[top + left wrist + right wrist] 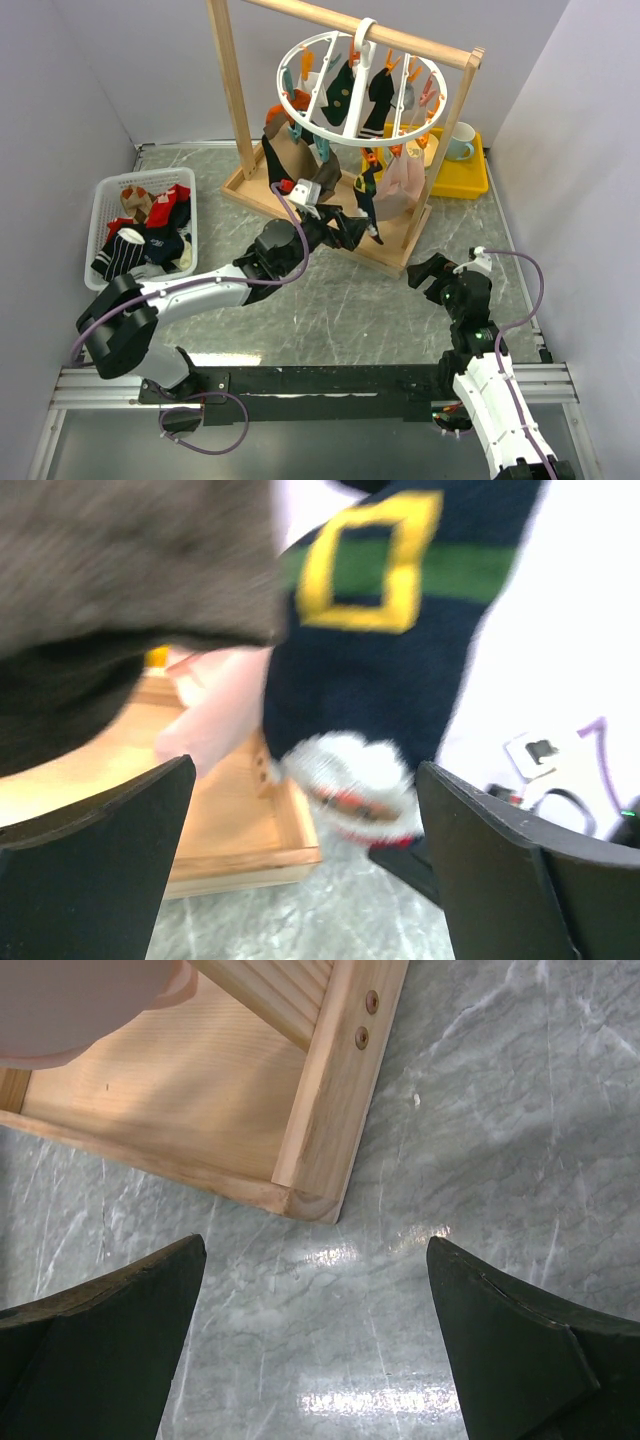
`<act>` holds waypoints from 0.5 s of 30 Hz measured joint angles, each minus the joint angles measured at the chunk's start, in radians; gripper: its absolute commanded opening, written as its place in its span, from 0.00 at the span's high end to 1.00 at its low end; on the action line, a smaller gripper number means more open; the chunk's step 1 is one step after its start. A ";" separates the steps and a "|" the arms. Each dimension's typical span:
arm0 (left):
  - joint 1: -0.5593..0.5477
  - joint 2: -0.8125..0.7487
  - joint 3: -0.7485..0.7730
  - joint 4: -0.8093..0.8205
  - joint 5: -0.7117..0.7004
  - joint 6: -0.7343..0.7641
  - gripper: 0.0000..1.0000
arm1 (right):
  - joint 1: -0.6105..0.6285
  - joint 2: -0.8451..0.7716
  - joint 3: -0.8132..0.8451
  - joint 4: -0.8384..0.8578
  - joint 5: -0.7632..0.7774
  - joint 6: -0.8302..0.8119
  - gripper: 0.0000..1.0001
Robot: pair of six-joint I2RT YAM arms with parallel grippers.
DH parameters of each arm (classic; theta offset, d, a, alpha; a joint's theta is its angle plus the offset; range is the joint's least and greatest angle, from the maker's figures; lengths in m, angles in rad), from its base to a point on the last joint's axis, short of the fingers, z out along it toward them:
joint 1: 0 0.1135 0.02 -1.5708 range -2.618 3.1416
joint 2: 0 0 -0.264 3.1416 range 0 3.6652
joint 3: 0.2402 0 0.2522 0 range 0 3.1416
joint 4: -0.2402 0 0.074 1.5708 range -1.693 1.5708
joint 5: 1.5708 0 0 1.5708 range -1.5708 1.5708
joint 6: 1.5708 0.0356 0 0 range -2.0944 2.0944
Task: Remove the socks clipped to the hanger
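The white ring hanger (pixel 322 118) hangs from the wooden rack with orange and teal clothespins. Several socks are clipped to it: black ones (pixel 381 97), a brown one (pixel 290 160), a pale pink one (pixel 402 185) and a dark one (pixel 367 205). My left gripper (pixel 352 230) is open, just in front of the dark sock's lower end. In the left wrist view that sock (pixel 385 670) is navy with a green band, a yellow buckle and a white fluffy cuff, hanging between my open fingers (pixel 90 865), blurred. My right gripper (pixel 428 270) is open and empty over the table (pixel 310 1340).
The wooden rack's base tray (pixel 395 258) lies just beyond both grippers; its corner shows in the right wrist view (pixel 320 1160). A white mesh basket (pixel 112 189) with several socks stands at the left. A yellow tray (pixel 470 180) with a mug (pixel 460 140) is at the back right.
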 measured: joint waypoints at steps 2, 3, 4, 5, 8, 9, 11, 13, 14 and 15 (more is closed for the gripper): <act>-0.011 -0.017 0.002 -0.002 0.004 0.003 0.01 | 0.000 -0.001 0.000 0.000 0.000 0.000 0.00; -0.016 -0.022 0.006 -0.006 0.004 0.005 0.01 | 0.000 -0.001 0.000 0.000 -0.001 0.000 0.00; -0.021 -0.023 0.013 -0.007 0.004 0.008 0.01 | 0.000 -0.001 0.000 0.000 -0.001 0.000 0.00; -0.026 -0.023 0.023 -0.008 0.004 0.010 0.01 | 0.000 0.000 0.000 0.000 -0.001 0.000 0.00; -0.036 -0.022 0.038 -0.010 0.002 0.016 0.00 | 0.000 0.000 0.000 0.000 -0.003 0.000 0.00; -0.039 -0.018 0.048 -0.016 -0.002 0.016 0.05 | 0.000 0.000 0.000 0.000 -0.003 0.000 0.00; -0.040 0.001 0.082 -0.037 -0.012 0.017 0.21 | 0.000 -0.001 0.000 0.000 -0.003 0.000 0.00; -0.042 0.034 0.140 -0.081 -0.039 0.024 0.50 | 0.000 -0.003 0.000 0.000 -0.004 -0.002 0.00; -0.042 0.051 0.167 -0.099 -0.052 0.032 0.59 | 0.000 -0.007 0.000 0.000 -0.005 -0.004 0.00; -0.042 0.059 0.179 -0.108 -0.062 0.035 0.73 | 0.000 -0.014 0.000 -0.002 -0.007 -0.008 0.00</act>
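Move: The navy sock with the yellow buckle hangs just off the left fingertips, its middle about 4 cm ahead, 3 cm to the right and 6 cm above, with its toe near hand height. The grey-brown sock hangs about 6 cm ahead of this hand, 4 cm left and 7 cm up; the pink sock is some 9 cm ahead, 9 cm right and 5 cm up. From the right hand, the navy sock is roughly 10 cm ahead, 13 cm left and 22 cm higher. The left hand, open at first, rises about 3 cm beside the lower part of the navy sock, drawing back 1 to 2 cm on the way while edging right. It then reaches forward again about 2 cm and keeps going right, some 2 to 3 cm in all, with the wrist nearly unturned, bringing the sock's foot between the fingers, which close to roughly half open at the end. ##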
